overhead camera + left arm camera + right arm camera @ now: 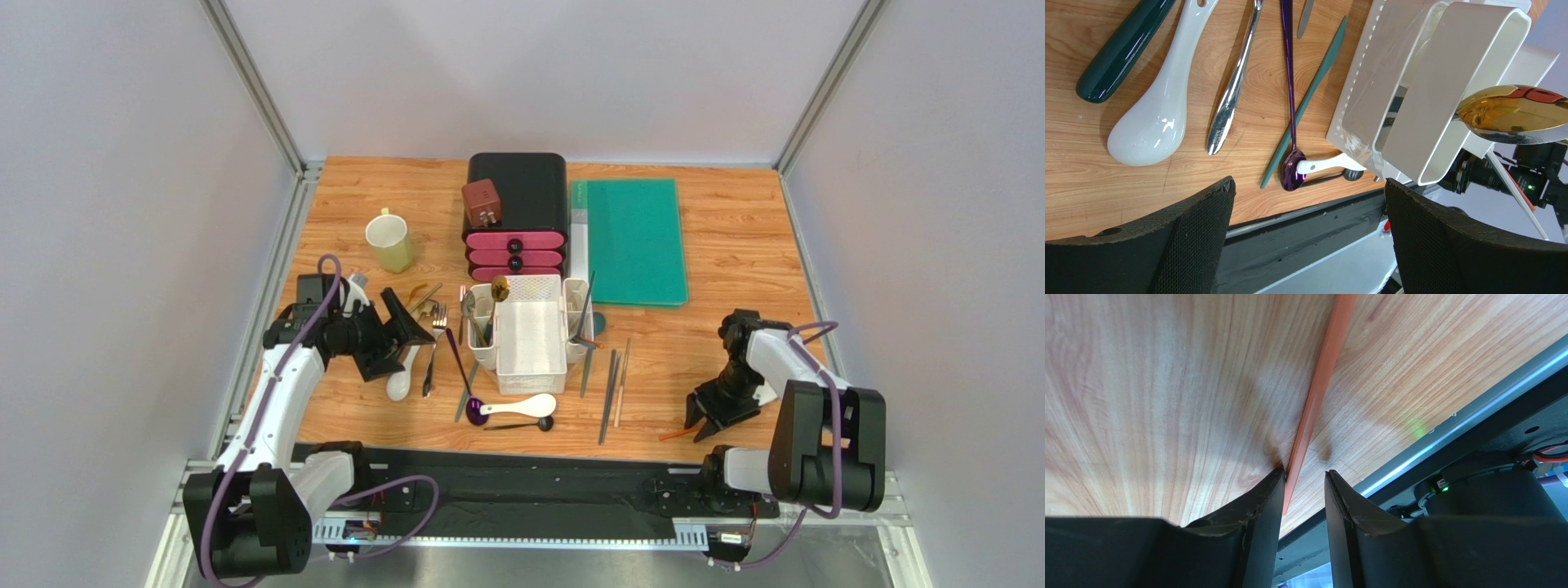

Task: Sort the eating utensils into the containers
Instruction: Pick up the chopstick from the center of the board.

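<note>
My right gripper (709,417) (1304,473) is down on the table near the front edge, astride an orange chopstick (1318,398) (678,433). The stick lies against one finger, and a gap shows at the other. My left gripper (393,331) (1309,184) hangs wide open and empty, left of the white caddy (530,368) (1444,92). A gold spoon (1514,113) stands in a side bin. On the wood lie a purple spoon (1292,170), two white ceramic spoons (521,406) (1149,128), a black spoon (521,424), a fork (432,355) and dark chopsticks (608,395).
At the back are a pale yellow mug (391,241), a black-and-pink drawer box (516,214) with a small brown block (482,202) on it, and a green mat (632,239). A black rail (528,478) runs along the near table edge.
</note>
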`<action>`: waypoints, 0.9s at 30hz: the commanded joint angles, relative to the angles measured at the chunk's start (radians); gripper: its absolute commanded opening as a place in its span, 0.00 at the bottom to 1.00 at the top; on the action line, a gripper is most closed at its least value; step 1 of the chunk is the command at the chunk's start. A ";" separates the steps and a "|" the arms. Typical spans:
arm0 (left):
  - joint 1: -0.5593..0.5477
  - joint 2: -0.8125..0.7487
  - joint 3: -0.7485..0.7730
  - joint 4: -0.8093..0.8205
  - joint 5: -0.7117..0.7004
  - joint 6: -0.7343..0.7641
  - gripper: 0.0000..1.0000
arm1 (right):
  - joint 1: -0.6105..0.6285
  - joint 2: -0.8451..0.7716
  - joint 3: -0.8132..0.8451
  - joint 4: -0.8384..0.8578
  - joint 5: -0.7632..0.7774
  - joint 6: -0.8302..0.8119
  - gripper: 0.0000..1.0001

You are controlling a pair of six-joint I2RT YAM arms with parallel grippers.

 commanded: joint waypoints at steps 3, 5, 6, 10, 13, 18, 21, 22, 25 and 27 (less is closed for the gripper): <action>0.006 -0.027 0.039 -0.018 -0.002 0.008 0.96 | -0.005 -0.015 -0.037 0.106 0.061 0.028 0.38; 0.006 -0.032 0.043 -0.018 -0.002 0.012 0.96 | -0.005 -0.010 -0.038 0.113 0.071 0.032 0.37; 0.004 -0.034 0.042 -0.018 -0.002 0.012 0.96 | -0.004 -0.004 -0.040 0.118 0.073 0.038 0.36; 0.004 -0.040 0.040 -0.021 -0.004 0.015 0.96 | -0.005 0.013 -0.055 0.158 0.076 0.055 0.23; 0.006 -0.046 0.048 -0.031 -0.010 0.019 0.96 | -0.004 0.025 -0.058 0.169 0.077 0.057 0.07; 0.006 -0.047 0.054 -0.034 -0.021 0.022 0.96 | -0.001 0.001 -0.041 0.175 0.076 0.060 0.00; 0.006 -0.038 0.062 -0.031 -0.018 0.027 0.96 | 0.031 -0.025 0.034 0.149 0.087 0.034 0.00; 0.006 -0.035 0.060 -0.029 -0.014 0.027 0.96 | 0.047 -0.039 0.060 0.137 0.113 0.020 0.00; 0.006 -0.024 0.060 -0.021 -0.011 0.025 0.96 | 0.110 -0.055 0.196 0.094 0.160 -0.018 0.00; 0.006 -0.017 0.057 -0.015 -0.007 0.024 0.96 | 0.168 -0.059 0.262 0.068 0.177 -0.034 0.00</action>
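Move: The orange chopstick lies on the board right between the right hand's half-open fingertips, running mostly left to right; its middle is about 2 cm to the right, roughly level fore and aft, and 1 cm below. The wooden chopsticks lie some 15 cm to that hand's left and 10 cm ahead, the grey chopstick about 18 cm left and 7 cm ahead, both 1 cm below. From the left hand, the orange chopstick is about 60 cm right, 10 cm back and 11 cm lower. The orange chopstick is pinched a little left of its middle as the right hand's part-open fingers close fully around it, the hand staying almost in place down at the board. Then the hand sets off forward, about 4 cm and quickening, rising just over a centimetre with the chopstick in its grip while the fingertips swing some 10 degrees forward. ##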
